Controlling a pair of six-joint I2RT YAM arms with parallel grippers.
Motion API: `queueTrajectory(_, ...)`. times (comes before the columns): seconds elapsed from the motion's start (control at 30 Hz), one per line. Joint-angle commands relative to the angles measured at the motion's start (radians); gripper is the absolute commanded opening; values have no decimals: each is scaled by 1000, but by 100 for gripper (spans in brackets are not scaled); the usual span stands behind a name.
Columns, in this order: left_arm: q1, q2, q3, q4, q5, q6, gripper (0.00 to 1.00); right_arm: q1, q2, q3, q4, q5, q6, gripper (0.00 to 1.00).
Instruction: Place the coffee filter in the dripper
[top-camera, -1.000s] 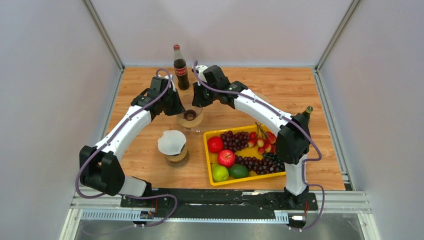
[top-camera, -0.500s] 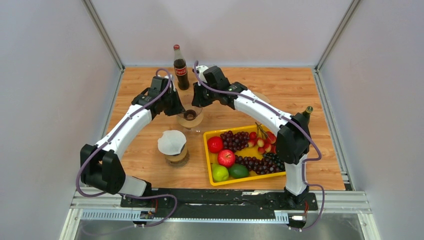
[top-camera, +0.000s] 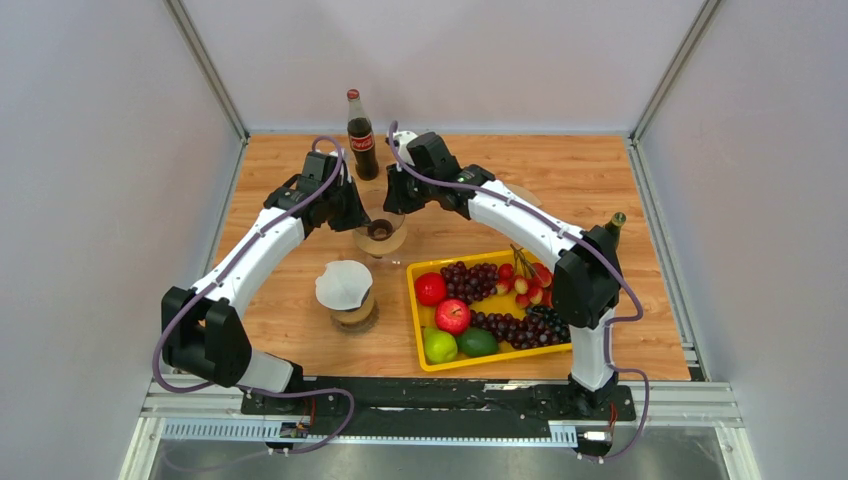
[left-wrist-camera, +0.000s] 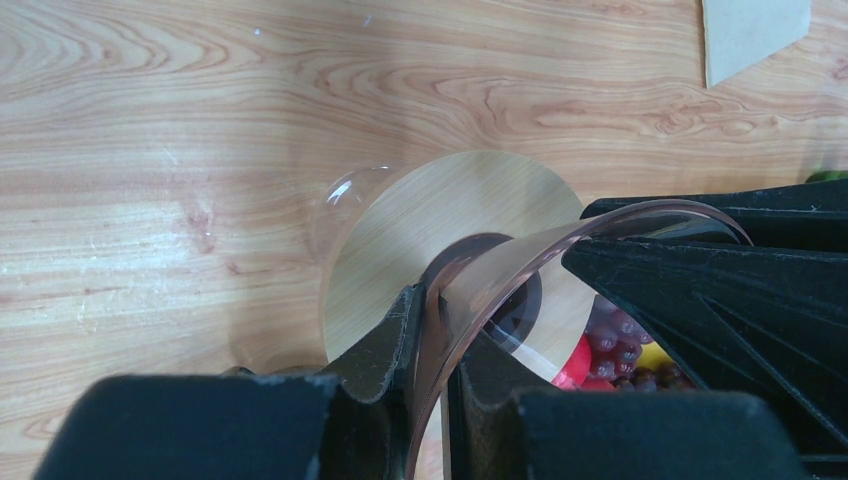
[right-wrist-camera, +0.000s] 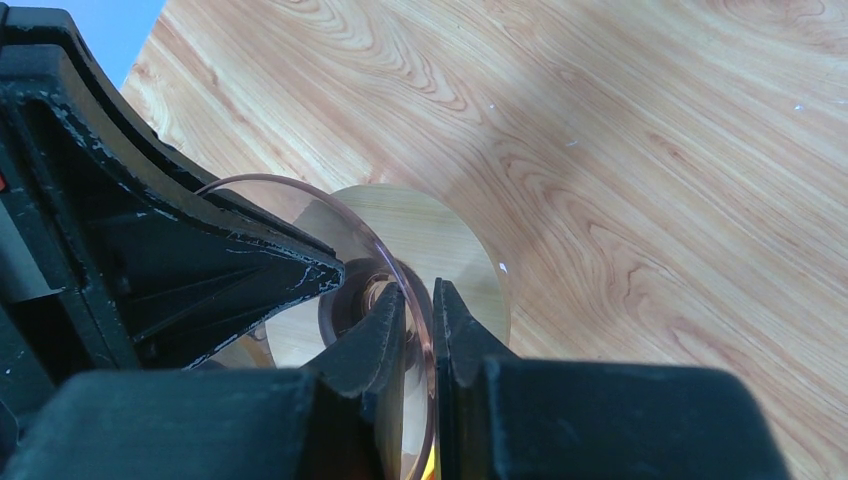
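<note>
The dripper (top-camera: 380, 232), a clear glass cone on a round wooden collar, stands at the table's middle. My left gripper (top-camera: 352, 212) is shut on its left rim, and the left wrist view (left-wrist-camera: 435, 300) shows the glass wall (left-wrist-camera: 520, 262) pinched between the pads. My right gripper (top-camera: 393, 200) is shut on the far right rim, and the right wrist view (right-wrist-camera: 418, 295) shows the thin glass edge (right-wrist-camera: 300, 195) between the fingers. A white paper coffee filter (top-camera: 343, 283) rests on a glass vessel, in front of the dripper and apart from both grippers.
A cola bottle (top-camera: 361, 138) stands just behind the dripper. A yellow tray (top-camera: 560, 347) of grapes, apples and limes lies to the right front. A dark bottle (top-camera: 613, 226) stands behind the right arm's elbow. A flat beige piece (left-wrist-camera: 752, 35) lies on the wood.
</note>
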Motion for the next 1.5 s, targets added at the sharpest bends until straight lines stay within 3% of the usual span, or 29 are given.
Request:
queueTrajectory(0.0, 9, 143, -84, -128, -232, 3, 7, 9, 165, -57, -264, 171, -65, 0)
queueTrajectory(0.33, 10, 87, 32, -109, -204, 26, 22, 10, 165, 166, -281, 90, -67, 7)
queueTrajectory(0.73, 9, 74, 101, -97, -183, 37, 26, 15, 157, 264, -282, 68, -46, 17)
queueTrajectory(1.23, 8, 57, 172, -104, -205, 35, 44, 15, 160, 401, -281, 85, -35, 40)
queueTrajectory(1.47, 9, 31, 210, -110, -236, 32, 59, 15, 150, 452, -274, 100, -37, 62)
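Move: Both my hands still grip the clear dripper's rim over the tape roll on the small glass. The roll lies about 2 cm ahead, 3 cm right and 7 cm below my left hand; it is some 4 cm left of and 8 cm below my right, level fore and aft. From my left hand, the filter-lined dripper stands roughly 12 cm back and 4 cm left, 8 cm lower; the cola bottle is about 27 cm ahead, 3 cm left, its middle 5 cm lower. I let go of the clear dripper with both hands. First, still gripping, I ease both up and forward, each a centimetre or two; then my left fingers open to about half while that hand drifts some 2 cm left, rolling nearly 10 degrees. My right fingers open a little later, that hand dipping under 2 cm before rising about 3 cm, both hands staying around the rim. ##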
